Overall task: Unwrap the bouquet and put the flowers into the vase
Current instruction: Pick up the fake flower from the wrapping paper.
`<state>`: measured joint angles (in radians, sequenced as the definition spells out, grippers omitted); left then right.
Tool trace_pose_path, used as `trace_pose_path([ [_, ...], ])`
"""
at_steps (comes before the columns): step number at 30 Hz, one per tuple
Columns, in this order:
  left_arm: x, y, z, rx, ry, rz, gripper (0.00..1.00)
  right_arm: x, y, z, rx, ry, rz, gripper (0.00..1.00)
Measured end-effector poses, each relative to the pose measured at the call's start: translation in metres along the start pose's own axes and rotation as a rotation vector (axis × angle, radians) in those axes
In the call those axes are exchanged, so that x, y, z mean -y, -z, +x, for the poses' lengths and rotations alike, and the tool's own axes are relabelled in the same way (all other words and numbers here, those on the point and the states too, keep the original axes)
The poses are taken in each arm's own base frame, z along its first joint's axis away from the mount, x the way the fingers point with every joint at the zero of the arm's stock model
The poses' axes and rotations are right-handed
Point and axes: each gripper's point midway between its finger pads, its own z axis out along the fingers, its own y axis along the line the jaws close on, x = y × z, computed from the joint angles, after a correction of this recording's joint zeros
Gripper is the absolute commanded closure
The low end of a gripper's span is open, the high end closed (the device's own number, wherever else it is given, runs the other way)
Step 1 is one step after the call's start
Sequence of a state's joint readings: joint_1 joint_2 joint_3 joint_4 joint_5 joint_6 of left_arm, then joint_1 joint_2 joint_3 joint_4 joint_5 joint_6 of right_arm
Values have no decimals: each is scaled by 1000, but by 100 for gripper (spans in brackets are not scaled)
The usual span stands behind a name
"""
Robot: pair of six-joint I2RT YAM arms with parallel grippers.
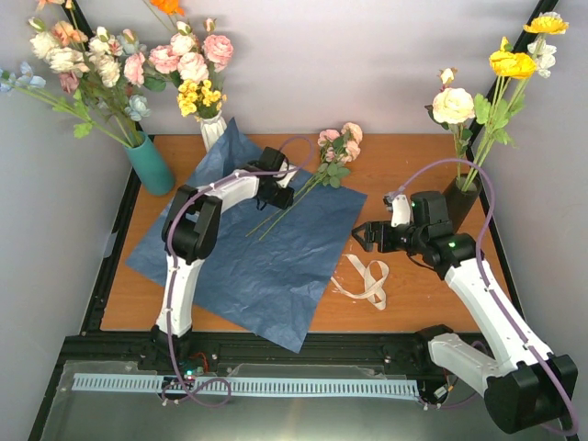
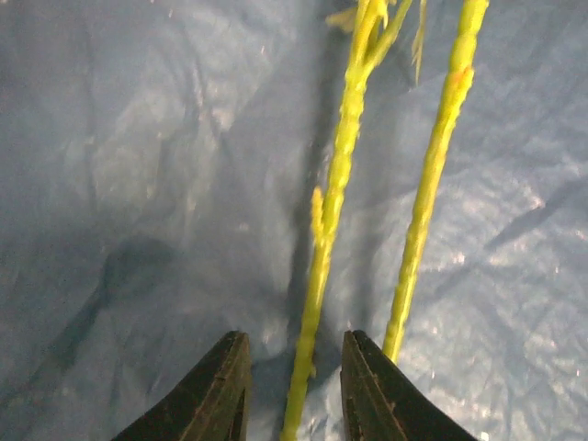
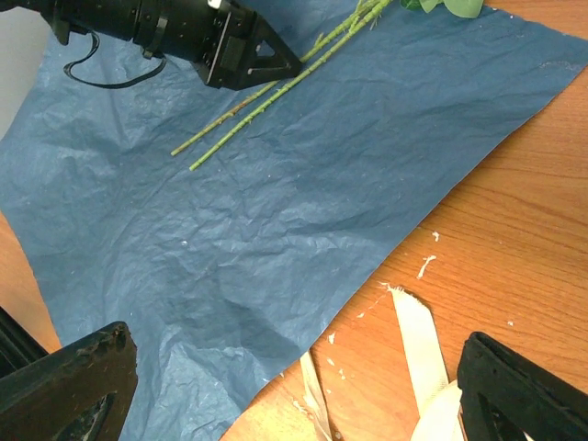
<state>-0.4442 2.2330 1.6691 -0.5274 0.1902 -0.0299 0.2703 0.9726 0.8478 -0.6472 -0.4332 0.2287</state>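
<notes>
The bouquet lies undone. Its dark-blue paper (image 1: pixel 266 266) is spread flat on the table, and the beige ribbon (image 1: pixel 369 280) lies loose to the paper's right. A few pink and cream flowers (image 1: pixel 336 149) rest just past the paper's far edge, their green stems (image 3: pixel 248 106) running down-left. My left gripper (image 2: pixel 296 338) is low over the paper, closing, its jaws either side of one stem (image 2: pixel 320 266) without touching it. A second stem (image 2: pixel 427 202) lies just outside the right finger. The dark vase (image 1: pixel 457 197) stands at the right and holds yellow and cream blooms. My right gripper (image 3: pixel 294 367) hangs wide open over the paper's edge.
A teal vase (image 1: pixel 152 165) and a white vase (image 1: pixel 213 129), both full of flowers, stand at the back left. Bits of ribbon fray lie on the wooden table (image 3: pixel 542 230) near the ribbon (image 3: pixel 418 335). Walls close in on both sides.
</notes>
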Motion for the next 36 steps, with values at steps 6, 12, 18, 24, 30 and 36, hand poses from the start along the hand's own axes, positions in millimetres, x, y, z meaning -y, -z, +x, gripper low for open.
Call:
trace_pose_path([
  [6,3,-11,-19,25,-21,6,76,1,-2,1,-9,-4,1,7],
  [12,3,-20,-35,47,-32,14,81,2,-6,2,-22,-9,-3,7],
  [18,8,-25,-40,56,-53,32,99,3,-9,2,-27,-10,-6,7],
  [24,16,-24,-39,68,-72,40,100,4,-12,3,-37,-14,-5,7],
  [30,21,-5,-45,96,-67,37,100,3,-12,3,-37,-18,-13,7],
  [36,31,44,-65,188,-71,38,100,-2,-8,-1,-15,-35,-28,7],
])
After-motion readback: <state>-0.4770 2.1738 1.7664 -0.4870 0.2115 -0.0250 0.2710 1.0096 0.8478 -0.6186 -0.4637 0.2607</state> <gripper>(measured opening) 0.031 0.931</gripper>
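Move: The flower stem to be gripped runs between the left fingers; its grip spot is about 4 cm ahead of the left hand and 4 cm to its right, barely 1 cm below. A second stem lies alongside, some 2 cm to the right of that spot. The pink blossoms are roughly 14 cm ahead of the left hand and 12 cm to its right. From the right hand the flower stem is about 25 cm ahead, 17 cm left and 18 cm lower. Slide the left gripper level over the blue paper along the stems, forward and right about 5 cm towards the pink blossoms, narrowing the fingers on the way. Shut them to pinch the flower stem while easing back a little and slightly farther right, then lift, gathering speed, to some 7 cm up, tipping the fingertips about 10 degrees outward. ##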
